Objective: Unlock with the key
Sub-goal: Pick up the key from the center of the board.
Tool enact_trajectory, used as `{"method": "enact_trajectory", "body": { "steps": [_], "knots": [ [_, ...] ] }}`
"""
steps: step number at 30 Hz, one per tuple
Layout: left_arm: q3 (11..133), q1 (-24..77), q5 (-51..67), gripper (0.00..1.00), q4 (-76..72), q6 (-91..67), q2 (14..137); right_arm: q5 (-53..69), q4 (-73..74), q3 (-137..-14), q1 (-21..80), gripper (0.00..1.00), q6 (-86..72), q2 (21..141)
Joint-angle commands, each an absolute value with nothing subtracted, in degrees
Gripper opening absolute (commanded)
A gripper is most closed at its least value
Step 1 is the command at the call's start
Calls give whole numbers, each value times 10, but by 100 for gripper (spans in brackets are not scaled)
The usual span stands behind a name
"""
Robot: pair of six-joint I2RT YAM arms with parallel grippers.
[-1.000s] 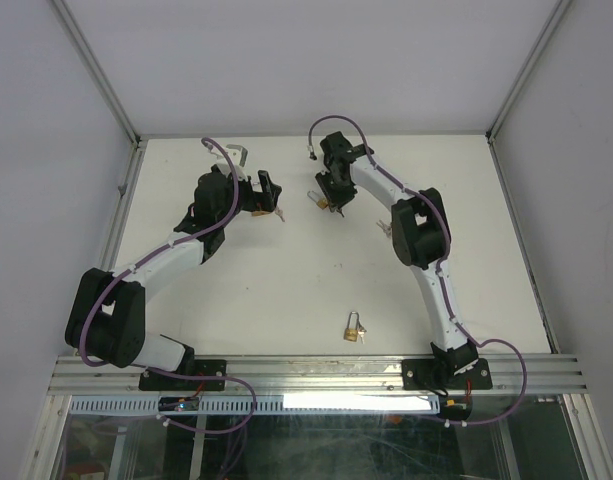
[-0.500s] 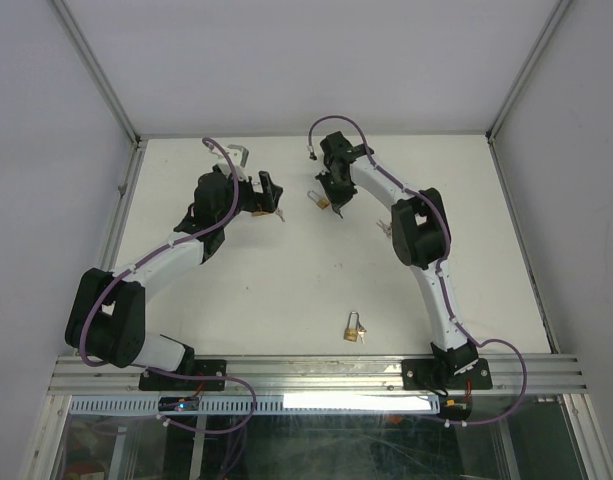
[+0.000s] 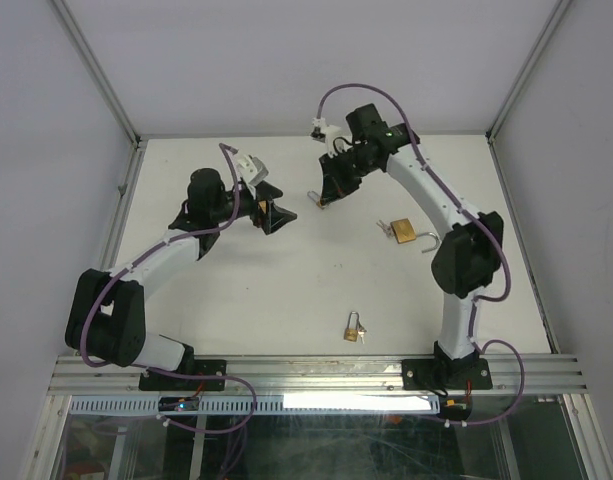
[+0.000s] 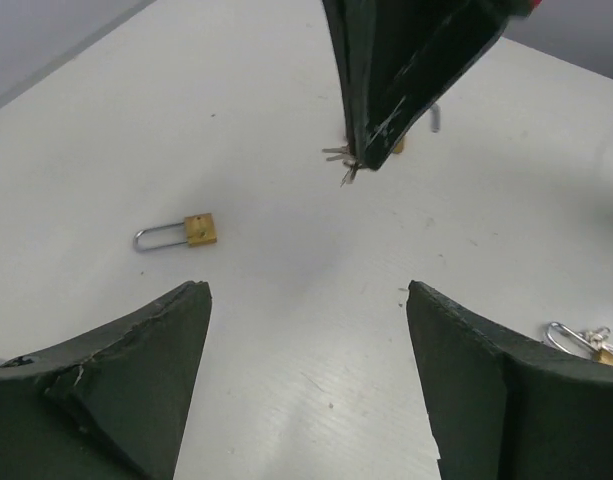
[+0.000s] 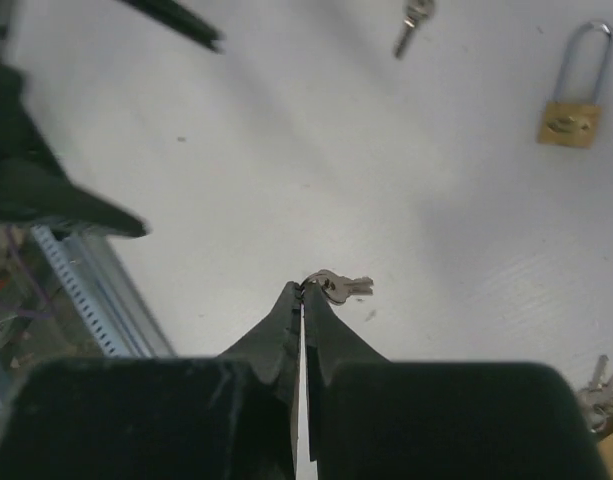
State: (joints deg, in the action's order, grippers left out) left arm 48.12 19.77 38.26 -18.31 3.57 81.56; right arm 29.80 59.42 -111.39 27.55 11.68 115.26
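My right gripper (image 3: 324, 195) hangs above the back middle of the table, shut on a small silver key on a ring (image 5: 338, 287). The key sticks out past the fingertips (image 5: 304, 288). In the left wrist view the same key (image 4: 343, 160) dangles from the right gripper's dark fingers (image 4: 386, 80). My left gripper (image 3: 276, 213) stands open just left of it, with only bare table between its jaws (image 4: 306, 290). A large brass padlock (image 3: 404, 232) lies right of centre. A small long-shackled brass padlock (image 3: 354, 328) lies near the back and shows in both wrist views (image 4: 176, 233) (image 5: 571, 100).
Loose keys (image 3: 386, 228) lie beside the large padlock. Another bunch of keys (image 4: 586, 340) lies by my left gripper's right finger, and a single key (image 5: 411, 25) lies on the table. White walls and metal rails (image 3: 316, 372) bound the white table.
The right gripper has shut on the key and risen as its arm swung up and right, uncovering the large padlock. The left gripper has turned right toward the key.
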Motion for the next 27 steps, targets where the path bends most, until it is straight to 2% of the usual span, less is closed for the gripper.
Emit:
{"method": "enact_trajectory", "body": {
  "steps": [1,4,9,15,20,27],
  "knots": [
    [540,165,621,75,-171,92,795,504,630,-1133,273,0,132,1063],
    [558,166,687,64,-155,101,797,585,625,-1151,273,0,111,1043],
    [564,193,678,48,-253,-4,794,638,547,-1138,272,0,51,1004],
    [543,219,671,57,-353,-97,799,614,492,-1118,272,0,18,984],
    [529,220,656,59,-332,-64,798,618,477,-1078,267,0,2,967],
    [527,237,649,39,-330,-36,802,646,412,-1040,267,0,-39,939]
  ]
}}
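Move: The key is already pinched in the right fingertips, about 11 cm to the left hand's right, 2 cm farther out and 4 cm lower. From the right hand, the empty left gripper it goes to is some 12 cm left, 2 cm back and 3 cm higher. The small padlock lies about 11 cm ahead, 3 cm left and 15 cm below the right hand; the opened padlock lies some 21 cm to that hand's right and 2 cm ahead, at similar depth. The key, still held by the shut right fingers, is carried up about 15 cm, back 8 or 9 and slightly left, the right hand rolling some 30 degrees, its left side rising. The left gripper comes to meet the key, rising and drawing back about 7 cm each and going 5 cm right, while turning clockwise; its wide-open fingers narrow to about half. ##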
